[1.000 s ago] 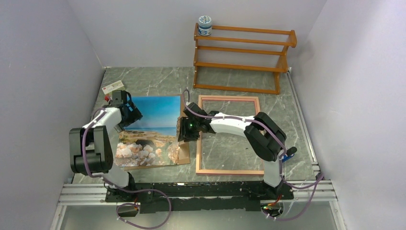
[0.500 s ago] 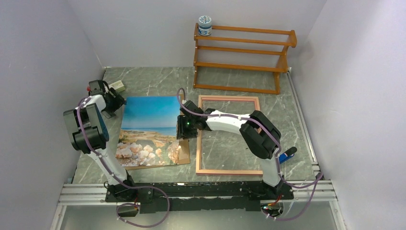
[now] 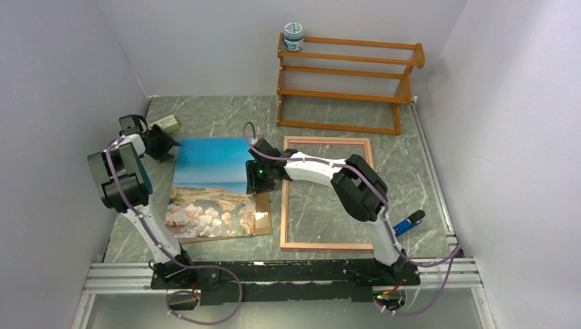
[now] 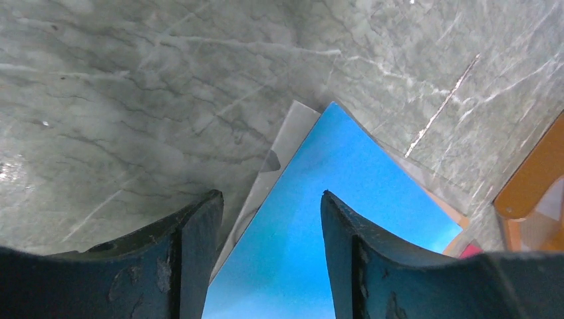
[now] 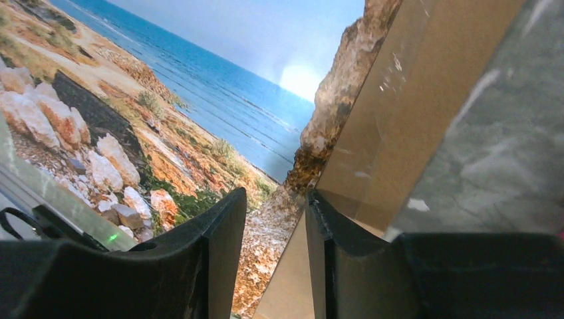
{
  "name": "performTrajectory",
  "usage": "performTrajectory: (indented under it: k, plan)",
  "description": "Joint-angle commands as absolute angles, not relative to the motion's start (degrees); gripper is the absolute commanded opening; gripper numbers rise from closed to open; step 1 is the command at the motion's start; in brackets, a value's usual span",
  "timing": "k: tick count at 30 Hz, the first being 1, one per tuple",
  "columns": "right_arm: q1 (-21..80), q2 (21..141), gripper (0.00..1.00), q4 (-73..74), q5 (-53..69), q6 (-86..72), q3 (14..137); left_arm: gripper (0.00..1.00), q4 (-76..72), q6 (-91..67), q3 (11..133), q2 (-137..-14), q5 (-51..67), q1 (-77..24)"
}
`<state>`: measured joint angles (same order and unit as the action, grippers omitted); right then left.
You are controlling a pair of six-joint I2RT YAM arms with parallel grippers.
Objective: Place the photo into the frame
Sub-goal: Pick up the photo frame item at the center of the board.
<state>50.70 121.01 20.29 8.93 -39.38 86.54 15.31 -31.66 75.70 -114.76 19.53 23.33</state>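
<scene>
The photo [image 3: 212,181], a seashore under blue sky, lies face up on a brown panel [image 3: 262,218] left of centre. To its right the frame [image 3: 284,205] lies flat, pale wood side up. My left gripper [image 3: 171,145] is open at the photo's far left corner. In the left wrist view that blue corner [image 4: 346,166] lies between and beyond the fingers, with the gripper [image 4: 271,196] holding nothing. A clear sheet edge [image 4: 282,143] shows under it. My right gripper [image 3: 257,179] is open astride the photo's right edge. There the gripper [image 5: 276,196] has one finger over the photo [image 5: 166,100] and one over the panel [image 5: 412,100].
An orange-brown wooden rack [image 3: 346,82] stands at the back, with a small jar [image 3: 293,37] on its top left. A small box [image 3: 166,125] lies near the back left wall, just behind my left gripper. A blue object [image 3: 409,223] lies right of the frame. Walls close in on both sides.
My left arm swung back off the photo to its far left corner, and its jaws narrowed. My right gripper slid left and farther back along the photo's right edge.
</scene>
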Motion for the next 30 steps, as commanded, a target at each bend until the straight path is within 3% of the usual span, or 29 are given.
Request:
performTrajectory:
  k: [1, 8, 18, 30]
  plan:
    - [50.63, 124.52, 0.43, 25.29, 7.24, -38.10, 92.69, 0.62, 16.51, -32.99, 75.15, -116.88, 21.97, 25.73]
    - [50.58, 128.65, 0.43, 29.66, 7.22, -40.51, 95.37, 0.52, 13.24, -33.70, 73.72, -120.37, 32.75, 27.80]
    - [50.36, 129.02, 0.43, 31.30, 6.42, -41.01, 95.41, 0.53, 6.03, -36.35, 72.53, -124.78, 41.86, 28.58]
    - [50.17, 128.85, 0.43, 31.00, 6.77, -41.13, 94.74, 0.29, 0.51, -38.91, 71.92, -122.71, 47.88, 29.03]
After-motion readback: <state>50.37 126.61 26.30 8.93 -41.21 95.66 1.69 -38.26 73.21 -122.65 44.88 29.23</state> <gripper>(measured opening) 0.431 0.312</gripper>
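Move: The left fingers straddle the photo's upper left edge. The photo's middle lies about 13 cm to this hand's right, 11 cm back and a couple of centimetres below; the small box is some 9 cm ahead and 3 cm left. The right hand sits at the opposite edge, with the photo's middle about 13 cm to its left and level fore and aft. From it, the brown board's middle is 10 cm left and the empty frame's 24 cm right, 3 cm back. With its fingers still parted across the photo's right edge, the right hand nudges the photo forward and left by under 2 cm, then holds there. The left hand shifts slightly left, then about 2 cm right and a little forward, rolling some 20 degrees so its fingers slant rightwards over the sheet; its fingers narrow to half their gap around the left edge. ##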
